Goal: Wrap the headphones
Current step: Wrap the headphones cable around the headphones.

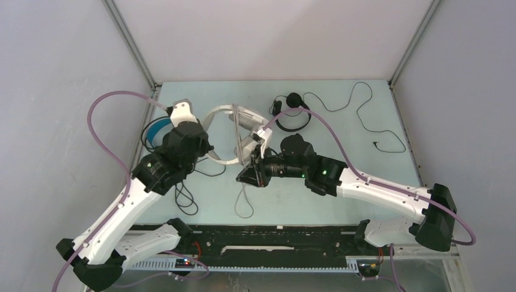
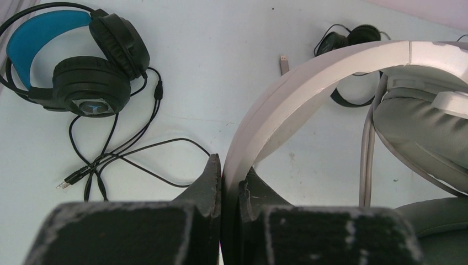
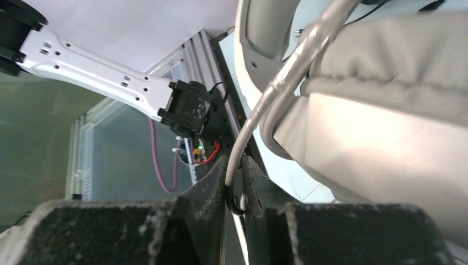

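My left gripper (image 2: 230, 165) is shut on the headband of the white over-ear headphones (image 2: 309, 72), which are lifted near the table's middle (image 1: 234, 125). One grey ear cup (image 2: 425, 127) hangs to the right of the band. My right gripper (image 3: 235, 165) is shut on their grey cable (image 3: 287, 72), close under the other padded cup (image 3: 386, 110). In the top view the left gripper (image 1: 205, 151) and the right gripper (image 1: 251, 175) flank the headset, and a slack loop of the cable (image 1: 243, 205) trails toward the near edge.
The bulky black headset with blue lining (image 2: 77, 61) lies at the far left with its black cable (image 2: 127, 149) spread loosely on the table. The small black on-ear headset (image 1: 292, 112) lies at the back, its thin cable (image 1: 365, 115) strung out to the right. The plug (image 2: 284, 63) rests on the table.
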You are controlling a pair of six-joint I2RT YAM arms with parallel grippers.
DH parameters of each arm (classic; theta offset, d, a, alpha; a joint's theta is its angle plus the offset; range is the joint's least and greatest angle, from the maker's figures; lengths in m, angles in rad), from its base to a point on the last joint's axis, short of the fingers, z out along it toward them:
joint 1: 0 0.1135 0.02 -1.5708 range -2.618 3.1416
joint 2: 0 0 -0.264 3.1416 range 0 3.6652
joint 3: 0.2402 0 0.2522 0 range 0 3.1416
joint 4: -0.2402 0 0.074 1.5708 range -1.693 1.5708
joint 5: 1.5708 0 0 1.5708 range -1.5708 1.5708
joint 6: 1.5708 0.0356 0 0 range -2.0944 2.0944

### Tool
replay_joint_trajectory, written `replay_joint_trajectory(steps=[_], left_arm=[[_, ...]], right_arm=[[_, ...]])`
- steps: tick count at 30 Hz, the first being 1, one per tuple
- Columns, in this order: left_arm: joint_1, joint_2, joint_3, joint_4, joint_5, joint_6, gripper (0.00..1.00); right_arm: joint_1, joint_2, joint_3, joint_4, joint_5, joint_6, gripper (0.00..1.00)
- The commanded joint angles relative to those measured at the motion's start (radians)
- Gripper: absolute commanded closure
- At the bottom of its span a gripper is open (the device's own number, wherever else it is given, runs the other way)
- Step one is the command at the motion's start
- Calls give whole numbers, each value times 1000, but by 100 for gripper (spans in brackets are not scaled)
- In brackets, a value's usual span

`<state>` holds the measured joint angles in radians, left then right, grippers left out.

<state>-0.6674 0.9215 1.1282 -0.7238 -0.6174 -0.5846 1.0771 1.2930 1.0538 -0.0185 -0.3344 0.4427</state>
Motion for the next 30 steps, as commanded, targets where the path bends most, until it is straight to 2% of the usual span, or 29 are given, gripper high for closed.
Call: replay_joint_trajectory(steps=[1, 5, 9, 16, 24, 30], left_arm=[[6, -33, 145, 55, -13, -92, 100], [6, -56, 162, 48, -2, -103, 100], [6, -71, 181, 42, 5, -99, 100], [5, -76, 236, 13, 5, -92, 100], [5, -80, 254, 0, 4, -102, 100], [5, -71, 295, -13, 47, -108, 100]], right_arm=[[50, 14, 43, 24, 120, -82, 82], [91, 51, 41, 73, 180, -106, 80], [154, 70, 9, 129, 253, -210, 73], [210, 63, -172, 417, 379, -307, 69], [219, 65, -294, 606, 373, -362, 63], [217, 127, -367, 781, 281, -439, 50]])
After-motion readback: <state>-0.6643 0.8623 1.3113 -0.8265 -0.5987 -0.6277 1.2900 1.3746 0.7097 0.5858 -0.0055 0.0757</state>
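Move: The headphones cable is pinched between the right fingers, with a slack loop hanging some 10 cm below them. The white headphones lie with their middle about 15 cm ahead of the right hand, neither left nor right, a little higher. The left hand grips their headband; their middle is roughly 8 cm to its right and 4 cm ahead, near its height. The black cable bundle lies about 8 cm ahead, 13 cm left and 28 cm below the left hand. The headphones cable is let loose as the right fingers open from nearly shut to about half; that hand eases left and slightly back, then sinks away from the headphones, about 6 cm in all, rolling some 25 degrees about its fingers, forward side rising. The left hand keeps its grip on the headband and lifts the headphones about 7 cm, drawing them slightly back. ##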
